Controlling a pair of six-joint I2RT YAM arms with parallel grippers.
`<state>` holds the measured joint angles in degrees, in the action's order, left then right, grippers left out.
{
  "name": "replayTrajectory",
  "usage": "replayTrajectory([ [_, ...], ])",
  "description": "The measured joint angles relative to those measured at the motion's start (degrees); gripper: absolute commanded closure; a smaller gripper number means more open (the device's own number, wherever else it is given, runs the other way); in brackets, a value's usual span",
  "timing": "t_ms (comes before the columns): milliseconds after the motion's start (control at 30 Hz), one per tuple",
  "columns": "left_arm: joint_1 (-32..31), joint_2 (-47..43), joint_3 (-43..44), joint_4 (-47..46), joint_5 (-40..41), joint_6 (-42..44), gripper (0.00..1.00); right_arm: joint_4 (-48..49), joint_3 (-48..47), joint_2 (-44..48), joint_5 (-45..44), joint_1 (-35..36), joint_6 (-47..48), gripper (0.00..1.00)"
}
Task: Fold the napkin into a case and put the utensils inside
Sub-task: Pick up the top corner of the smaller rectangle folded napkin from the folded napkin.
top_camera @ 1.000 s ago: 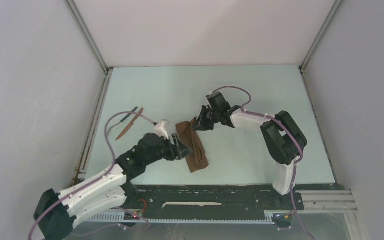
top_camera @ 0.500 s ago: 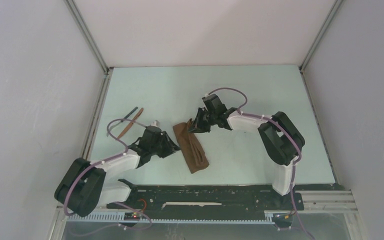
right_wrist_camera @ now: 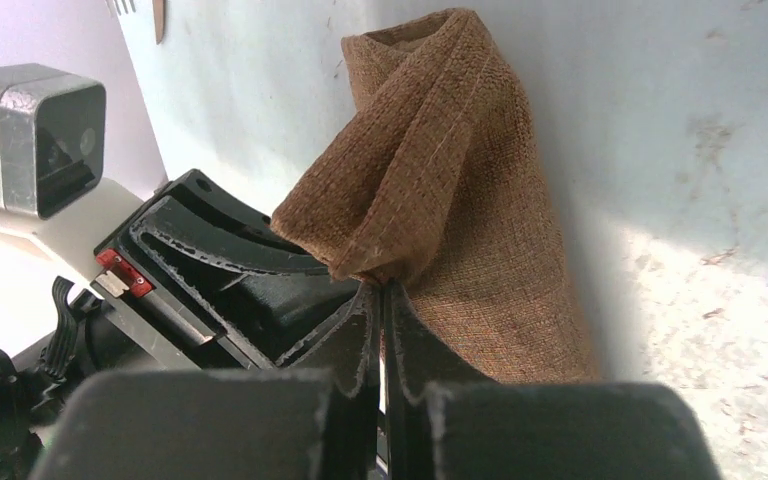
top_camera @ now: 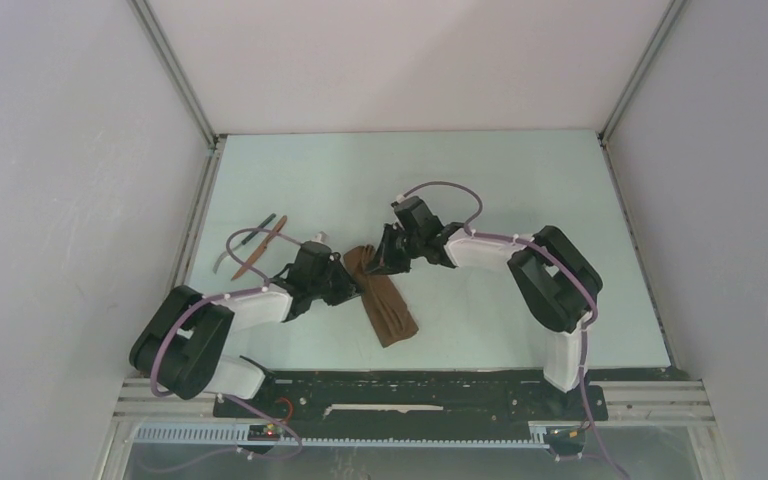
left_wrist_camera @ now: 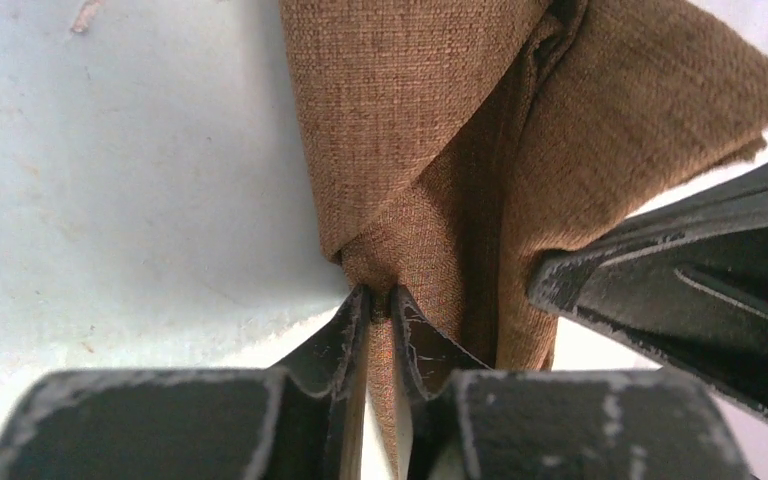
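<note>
The brown napkin [top_camera: 388, 305] lies as a narrow folded strip in the middle of the table, its far end [top_camera: 360, 260] lifted and bunched. From the left, my left gripper [top_camera: 352, 287] pinches a fold of cloth; in the left wrist view its jaws [left_wrist_camera: 380, 300] are closed on the napkin [left_wrist_camera: 430, 120]. My right gripper [top_camera: 381, 262] holds the far end from the right, and its tips [right_wrist_camera: 381, 288] are shut on an edge of the napkin [right_wrist_camera: 450, 190]. The utensils, a dark-handled fork [top_camera: 271, 221] and a reddish-brown knife [top_camera: 256, 256], lie at the left.
Metal frame rails [top_camera: 192, 230] border the table's left side, close to the utensils. A black base plate [top_camera: 410, 385] runs along the near edge. The two grippers are nearly touching; the left gripper's body [right_wrist_camera: 210, 255] fills the right wrist view's left.
My left arm drew back, then reached in to the napkin's far left edge and closed on the cloth. The right gripper shifted slightly left, still holding the far end.
</note>
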<state>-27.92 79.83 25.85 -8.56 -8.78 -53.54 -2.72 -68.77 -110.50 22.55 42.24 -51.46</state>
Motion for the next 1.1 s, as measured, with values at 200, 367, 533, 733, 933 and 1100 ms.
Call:
replayTrajectory([
  [200, 0.0, 0.04, 0.0, -0.02, 0.0, 0.04, 0.88, 1.25, -0.11, -0.48, 0.11, 1.68, -1.38, 1.0],
  [367, 0.0, -0.09, 0.0, 0.11, 0.04, 0.68, 0.88, 3.21, -0.15, -1.53, 0.15, 2.45, -3.02, 1.0],
  [533, 0.0, -1.73, 0.0, 1.55, 0.26, 2.1, 0.85, 6.78, -0.11, -3.43, 0.48, 2.36, -4.39, 1.0],
  [733, 0.11, -8.79, 0.0, 7.65, 1.42, 4.09, 0.65, 9.97, 1.38, -5.27, 0.44, 2.38, -3.76, 1.0],
  [933, 0.66, -17.73, 3.72, 16.83, 3.67, 6.29, 0.37, 14.1, 3.91, -5.38, 0.48, 2.38, -0.85, 1.0],
  [1100, 0.96, -12.92, 12.59, 20.02, 4.2, 9.11, 0.38, 16.02, 4.7, -5.44, 0.76, 2.38, 0.61, 1.0],
])
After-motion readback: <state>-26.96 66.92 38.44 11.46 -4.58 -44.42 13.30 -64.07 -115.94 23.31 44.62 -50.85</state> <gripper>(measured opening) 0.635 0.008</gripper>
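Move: The right hand holds the napkin's lifted corner between its fingers; the folded napkin's middle lies about 7 cm back, 2 cm right and 5 cm below. That middle is roughly 2 cm back, 5 cm right and 1 cm below the left hand, at the napkin's left edge. From the left hand, the knife lies some 19 cm left and 11 cm ahead, the fork some 22 cm left and 12 cm ahead. Right keeps the corner pinched, going 2 cm left, then 3 cm down; left opens off the edge, rising 9 cm. ##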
